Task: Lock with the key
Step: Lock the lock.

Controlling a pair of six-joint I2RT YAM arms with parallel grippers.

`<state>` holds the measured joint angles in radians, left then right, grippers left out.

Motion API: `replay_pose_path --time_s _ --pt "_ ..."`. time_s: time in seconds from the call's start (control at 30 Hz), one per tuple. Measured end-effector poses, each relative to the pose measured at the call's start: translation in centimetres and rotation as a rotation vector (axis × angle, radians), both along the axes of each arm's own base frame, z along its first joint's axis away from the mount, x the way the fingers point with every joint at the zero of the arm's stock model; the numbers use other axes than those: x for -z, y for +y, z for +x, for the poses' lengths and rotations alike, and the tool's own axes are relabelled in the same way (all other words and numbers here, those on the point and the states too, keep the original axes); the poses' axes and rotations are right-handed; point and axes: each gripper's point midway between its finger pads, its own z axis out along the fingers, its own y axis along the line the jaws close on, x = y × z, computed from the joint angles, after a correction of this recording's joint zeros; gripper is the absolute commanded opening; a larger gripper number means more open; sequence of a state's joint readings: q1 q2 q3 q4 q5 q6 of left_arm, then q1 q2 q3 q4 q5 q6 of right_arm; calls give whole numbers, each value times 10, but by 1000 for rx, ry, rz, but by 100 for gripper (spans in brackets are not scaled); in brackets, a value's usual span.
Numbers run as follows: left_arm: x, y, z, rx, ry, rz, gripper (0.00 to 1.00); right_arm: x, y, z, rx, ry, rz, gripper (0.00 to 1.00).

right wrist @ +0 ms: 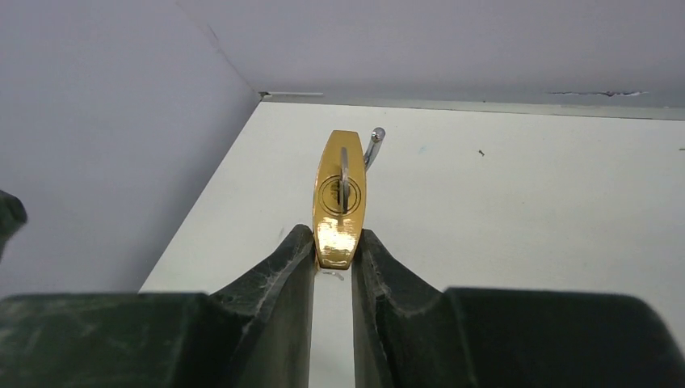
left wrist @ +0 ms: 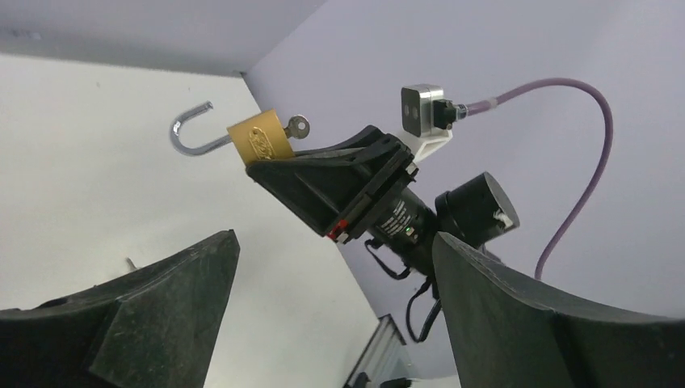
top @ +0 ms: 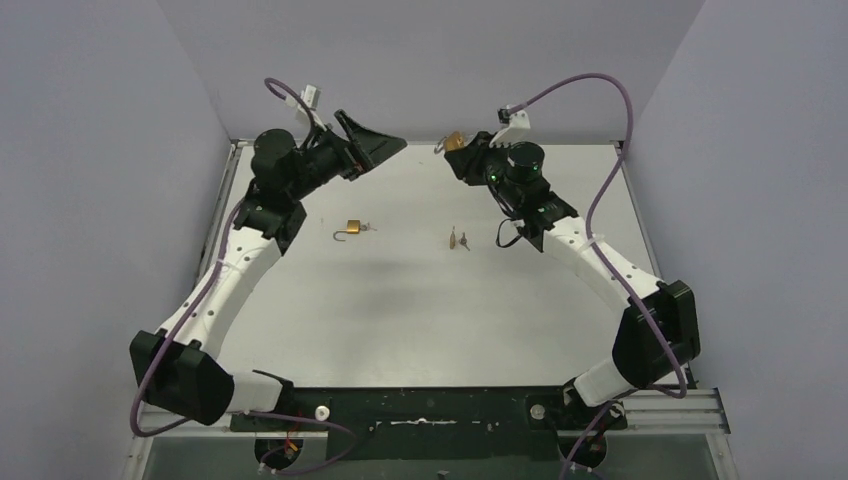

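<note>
A brass padlock (right wrist: 339, 194) is pinched by its body between the fingertips of my right gripper (right wrist: 335, 242), held up above the table's far edge (top: 453, 140). A silver key (right wrist: 345, 182) sits in its keyhole. Seen from the left wrist view, the padlock (left wrist: 260, 139) has its shackle (left wrist: 190, 129) swung open and the key's head (left wrist: 296, 125) sticks out of the body. My left gripper (left wrist: 335, 242) stands wide open with nothing in it, a short way left of the padlock and facing it (top: 375, 135).
A second brass padlock (top: 352, 228) with an open shackle lies on the white table left of centre. A small brass-coloured thing and a loose key lie near the right arm. Grey walls close in the back and both sides.
</note>
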<state>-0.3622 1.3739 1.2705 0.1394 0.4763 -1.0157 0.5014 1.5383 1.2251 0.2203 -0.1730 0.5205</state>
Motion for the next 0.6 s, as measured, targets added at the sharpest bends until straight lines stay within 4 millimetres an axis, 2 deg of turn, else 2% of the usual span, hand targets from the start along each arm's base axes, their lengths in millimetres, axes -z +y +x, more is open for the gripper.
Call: replay_pose_path --time_s 0.1,0.17,0.23,0.33,0.43,0.53,0.6 --pt "-21 19 -14 3 -184 93 89 -12 -15 -6 -14 3 2 0" --pt "-26 25 -25 4 -319 189 89 -21 -10 -21 -74 8 14 0" --pt "-24 22 -41 24 -453 292 89 -31 0 -39 -152 22 44 0" --pt "-4 9 -67 75 -620 430 89 -44 13 -62 -260 55 104 0" --pt "31 -2 -85 126 -764 560 89 -56 23 -77 -345 94 160 0" --pt "56 1 -82 125 -824 652 88 -65 28 -87 -392 126 198 0" --pt "66 4 -77 111 -852 702 85 -70 30 -93 -420 144 222 0"
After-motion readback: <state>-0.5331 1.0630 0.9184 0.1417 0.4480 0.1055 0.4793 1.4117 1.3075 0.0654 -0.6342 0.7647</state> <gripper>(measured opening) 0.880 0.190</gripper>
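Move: The open brass lock, key in its bottom, is already in the right fingers, its body about 2 cm ahead and 1 cm left of that hand. From the wide-open, empty left hand the lock lies some 12 cm right, 6 cm ahead and 9 cm lower. On the table about 41 cm below the left hand, a second lock lies 11 cm ahead and 11 cm left; the small lock lies 3 cm ahead, 3 cm right and 32 cm below the right hand. The right fingers keep their pinch on the brass lock body while that hand draws back about 10 cm and rises 7 cm, swinging counter-clockwise and rolling its left side up a little. The empty left hand, fingers staying wide open, first lifts slightly, then goes back and down, rolling some 60 degrees left side up, and ends nearer the held lock but below it. ##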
